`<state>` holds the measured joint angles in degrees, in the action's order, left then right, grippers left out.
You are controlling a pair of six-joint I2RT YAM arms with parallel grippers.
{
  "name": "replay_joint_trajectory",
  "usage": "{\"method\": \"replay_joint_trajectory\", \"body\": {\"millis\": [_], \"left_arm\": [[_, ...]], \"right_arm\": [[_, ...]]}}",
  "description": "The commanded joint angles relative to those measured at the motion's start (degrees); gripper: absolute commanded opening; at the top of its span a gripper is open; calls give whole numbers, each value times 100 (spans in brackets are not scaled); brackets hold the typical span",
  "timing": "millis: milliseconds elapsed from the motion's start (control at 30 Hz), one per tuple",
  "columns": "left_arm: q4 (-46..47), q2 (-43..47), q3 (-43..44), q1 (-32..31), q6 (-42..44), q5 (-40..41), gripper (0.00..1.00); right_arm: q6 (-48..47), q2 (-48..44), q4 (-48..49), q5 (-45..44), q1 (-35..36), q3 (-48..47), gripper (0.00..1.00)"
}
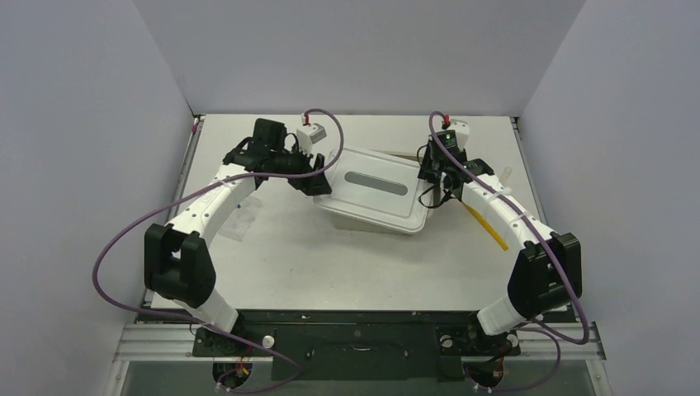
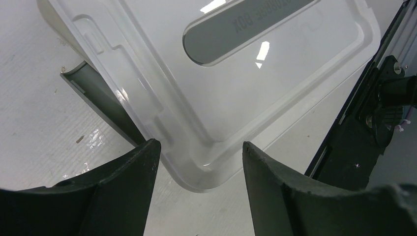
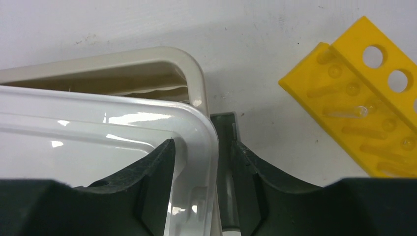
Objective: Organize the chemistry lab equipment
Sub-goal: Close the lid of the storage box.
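Note:
The beige tub [image 1: 373,221] with its white lid [image 1: 363,202] stands mid-table. My left gripper [image 1: 320,183] is at its left end, open; a lid corner [image 2: 196,172] lies between and beyond the fingertips, with a gap to the right finger. A grey latch [image 2: 96,93] hangs beside that corner. My right gripper [image 1: 435,180] is at the tub's right end, open. One finger [image 3: 157,167] is over the lid [image 3: 98,132] and the other [image 3: 251,167] is outside a grey latch [image 3: 223,147]. The lid sits askew, and the tub's rim [image 3: 147,56] shows past it. Clear tubes show, but no tools.
A yellow tube rack [image 3: 364,98] lies on the table right of the tub, partly under my right arm [image 1: 487,224]. A clear plastic bag [image 1: 241,216] lies under my left arm. Grey walls enclose the table on three sides.

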<state>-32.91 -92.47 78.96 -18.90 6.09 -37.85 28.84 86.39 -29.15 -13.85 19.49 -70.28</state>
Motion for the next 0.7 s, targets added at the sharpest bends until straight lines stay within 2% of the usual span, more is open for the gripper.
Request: {"method": "replay_joint_trajectory", "body": {"millis": [0, 267, 667], "left_arm": [[212, 237, -81, -86, -118, -166, 60], [299, 344, -110, -213, -249, -212, 60], [424, 524, -294, -327, -376, -390, 61]], "right_arm": [[-121, 302, 79, 18, -125, -283, 41], [-68, 672, 245, 168, -283, -496, 37], [-120, 1212, 278, 275, -374, -1077, 37]]}}
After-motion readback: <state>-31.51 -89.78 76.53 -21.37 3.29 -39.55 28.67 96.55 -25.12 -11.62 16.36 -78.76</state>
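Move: The storage box, the lid lying skewed over it, has its middle about 17 cm right of the left hand, 3 cm ahead and 8 cm below; from the right hand it is some 14 cm left, 4 cm back and 8 cm below. The lid's middle is about level in height with both hands: 15 cm right and 1 cm ahead of the left, 16 cm left and 6 cm back from the right. The yellow rack stands roughly 23 cm right of the right hand, 9 cm back and 12 cm lower. The lid is swung counter-clockwise into line with the box rim, its right end taken forward about 5 cm by the right hand, whose fingers still straddle the edge by the far corner. Meanwhile the left hand, fingers still parted astride the left edge near the front corner, eases back and right about 2.5 cm, dipping slightly and then rising a little. Both wrists hardly turn. ##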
